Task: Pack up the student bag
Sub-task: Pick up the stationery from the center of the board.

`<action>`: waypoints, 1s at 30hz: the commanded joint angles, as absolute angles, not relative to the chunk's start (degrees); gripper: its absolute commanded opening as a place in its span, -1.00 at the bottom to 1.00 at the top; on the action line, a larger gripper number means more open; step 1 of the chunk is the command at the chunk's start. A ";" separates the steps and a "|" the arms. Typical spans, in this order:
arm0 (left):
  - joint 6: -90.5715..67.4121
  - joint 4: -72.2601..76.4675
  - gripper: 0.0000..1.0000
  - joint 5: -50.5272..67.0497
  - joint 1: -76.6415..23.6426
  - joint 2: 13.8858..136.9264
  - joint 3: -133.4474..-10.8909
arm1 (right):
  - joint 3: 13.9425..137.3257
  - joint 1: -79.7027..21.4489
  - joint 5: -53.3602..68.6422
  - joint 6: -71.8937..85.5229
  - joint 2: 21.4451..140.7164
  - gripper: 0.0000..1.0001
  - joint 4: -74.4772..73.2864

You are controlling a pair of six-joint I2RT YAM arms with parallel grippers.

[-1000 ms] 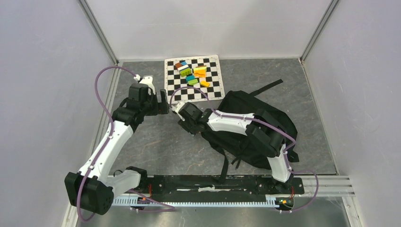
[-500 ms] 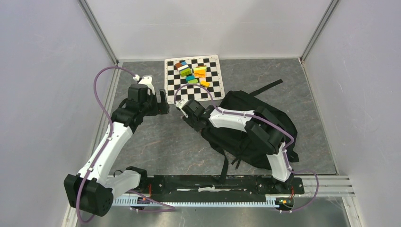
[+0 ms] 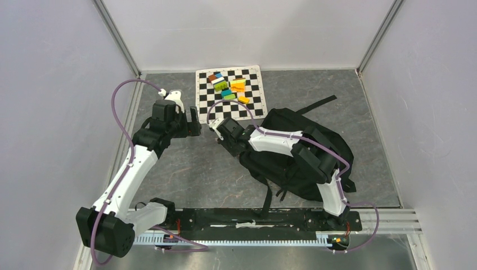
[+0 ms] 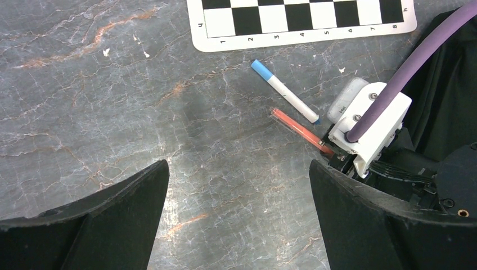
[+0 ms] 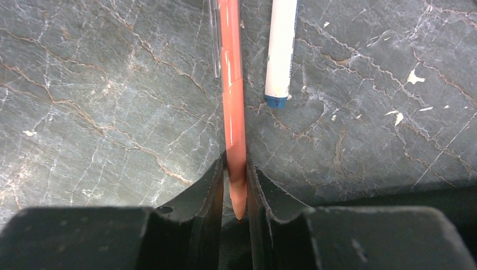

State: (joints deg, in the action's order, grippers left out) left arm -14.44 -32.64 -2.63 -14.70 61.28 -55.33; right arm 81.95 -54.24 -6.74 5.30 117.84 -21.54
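The student bag, a large black backpack, lies on the table's right side under my right arm; its fabric also fills the right edge of the left wrist view. A red pen lies on the stone-patterned table just left of the bag, its tip pinched between the jaws of my right gripper. The left wrist view shows the same red pen running into that gripper. A white pen with a blue cap lies beside it, untouched. My left gripper hovers open over bare table nearby.
A black-and-white checkered mat lies at the back centre with several small coloured blocks on it. The bag's straps trail toward the near rail. Grey walls enclose the table on three sides.
My right gripper has shifted slightly toward the mat and its jaws have closed in on the red pen. The left arm has not moved.
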 commanded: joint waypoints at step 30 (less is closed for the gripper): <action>-17.05 -26.63 0.99 10.04 -23.14 71.86 -65.34 | 63.18 -44.14 -6.34 14.15 71.23 -1.00 -38.81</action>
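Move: The red pen's tapered end already lies between the right hand's fingers; its middle is about 3 cm ahead, 4 cm left and 1 cm below. From that hand the white marker lies some 7 cm ahead and 5 cm left, the chessboard about 21 cm ahead and 1 cm left, and the bag about 26 cm right and 2 cm back. From the left hand, 18 cm up, the marker is about 6 cm ahead and 13 cm right, the pen 2 cm ahead and 14 cm right. The red pen is pinched near its tapered end as the right fingers close, then after a slight slide back and left it is carried about 20 cm up and on to the right over the bag, the hand's left side rolling up some 25 degrees. The open left hand, once the right is leaving, rises a little, then swings about 7 cm right towards the marker, turning clockwise. ##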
